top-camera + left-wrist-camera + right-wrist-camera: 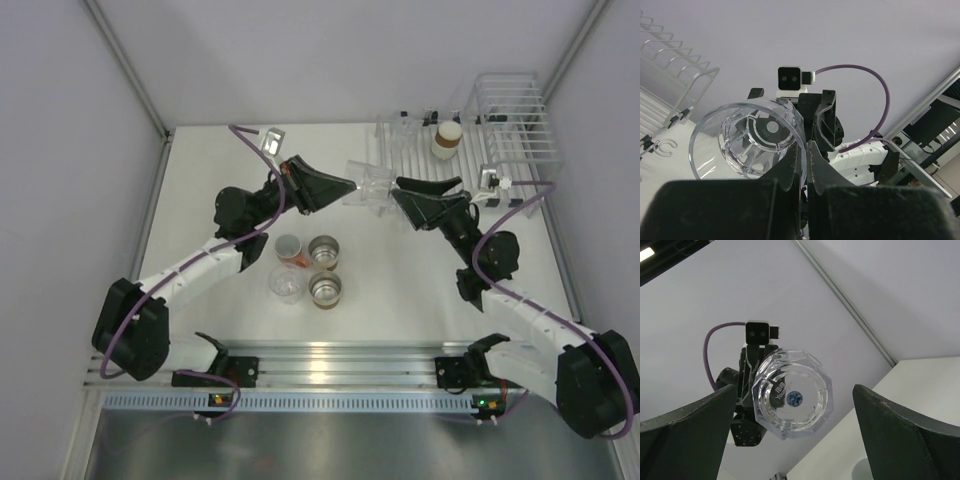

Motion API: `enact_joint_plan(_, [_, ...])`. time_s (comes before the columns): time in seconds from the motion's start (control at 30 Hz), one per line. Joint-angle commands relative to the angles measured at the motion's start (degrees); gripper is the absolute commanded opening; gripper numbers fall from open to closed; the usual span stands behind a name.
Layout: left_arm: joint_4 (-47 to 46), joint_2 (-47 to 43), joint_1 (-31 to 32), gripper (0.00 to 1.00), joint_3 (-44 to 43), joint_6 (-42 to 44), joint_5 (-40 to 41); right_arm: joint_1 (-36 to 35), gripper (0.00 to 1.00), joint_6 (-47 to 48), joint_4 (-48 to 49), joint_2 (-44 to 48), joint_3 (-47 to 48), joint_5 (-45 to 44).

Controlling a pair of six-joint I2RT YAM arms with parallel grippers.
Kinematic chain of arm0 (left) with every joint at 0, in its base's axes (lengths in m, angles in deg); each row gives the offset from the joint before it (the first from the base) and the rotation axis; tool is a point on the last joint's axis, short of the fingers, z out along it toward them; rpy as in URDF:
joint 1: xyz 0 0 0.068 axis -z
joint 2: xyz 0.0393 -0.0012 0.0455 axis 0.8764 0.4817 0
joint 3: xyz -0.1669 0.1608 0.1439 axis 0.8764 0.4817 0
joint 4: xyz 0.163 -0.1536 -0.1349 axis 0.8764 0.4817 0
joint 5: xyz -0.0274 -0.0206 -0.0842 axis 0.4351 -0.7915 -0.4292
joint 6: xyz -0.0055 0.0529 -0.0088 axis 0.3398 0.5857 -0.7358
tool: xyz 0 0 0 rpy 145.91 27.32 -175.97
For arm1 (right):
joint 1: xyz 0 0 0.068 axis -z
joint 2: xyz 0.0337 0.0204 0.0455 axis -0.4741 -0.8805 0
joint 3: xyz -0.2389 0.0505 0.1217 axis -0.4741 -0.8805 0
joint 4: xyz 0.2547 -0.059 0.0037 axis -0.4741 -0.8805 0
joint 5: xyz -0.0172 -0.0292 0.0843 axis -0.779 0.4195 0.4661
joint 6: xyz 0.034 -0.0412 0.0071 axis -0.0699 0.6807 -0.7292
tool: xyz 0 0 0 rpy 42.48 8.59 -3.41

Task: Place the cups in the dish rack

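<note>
My left gripper (352, 186) is shut on the rim of a clear cup (369, 186), which it holds on its side above the table. In the left wrist view one finger is inside the clear cup (747, 140) and one outside its wall. My right gripper (396, 191) stands open just right of it, facing the cup's base (792, 397), fingers (905, 435) wide on either side and not touching. The white dish rack (510, 120) stands at the back right with one brown cup (446, 140) upside down in it. On the table sit a salmon cup (290, 248), two brown cups (323, 250) (325, 290) and a clear cup (286, 283).
The low barred part of the rack (400, 150) lies right behind my right gripper. The rack's bars (670, 65) show at the left of the left wrist view. The four loose cups cluster in the table's middle, in front of the left arm.
</note>
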Motion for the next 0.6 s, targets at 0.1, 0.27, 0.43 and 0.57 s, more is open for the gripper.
enact_joint_plan(0.1, [-6.07, 1.05, 1.16, 0.00, -3.61, 0.23, 1.80, -2.66, 0.99, 1.78, 5.38, -2.53, 4.80, -0.24])
enact_joint_plan(0.27, [-6.07, 1.67, 2.04, 0.00, -4.22, 0.58, 1.89, -4.59, 0.99, 1.96, 6.26, -5.16, 6.20, -0.77])
enact_joint_plan(0.43, [-6.07, 1.76, 2.39, 0.00, -4.40, 1.02, 2.07, -6.44, 0.98, 1.87, 8.02, -7.81, 6.91, -1.30])
enact_joint_plan(0.57, [-5.64, 1.93, 2.39, 0.00, -4.22, 1.20, 1.98, -8.02, 0.63, 1.96, 7.93, -9.48, 7.70, -1.56])
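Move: The clear cup held by the left hand has its middle about 7 cm to the right hand's left, 2 cm farther out and 1 cm higher; from the left hand it lies 4 cm right and 2 cm ahead, level in height. The dish rack's tray centres some 9 cm ahead of the right hand, 13 cm right and 25 cm below. Nearer metal-cup neighbour, the upper one: about 13 cm back, 15 cm left, 27 cm below. The clear cup, still pinched at its rim by the left fingers with its base towards the right hand, is met from the right: the wide-open right hand travels about 4 cm left so its fingers straddle the base end, then starts closing to roughly two thirds open, its fingers coming up to the cup's sides. The left hand carries the cup about 1.5 cm right to meet it, easing to a stop. ##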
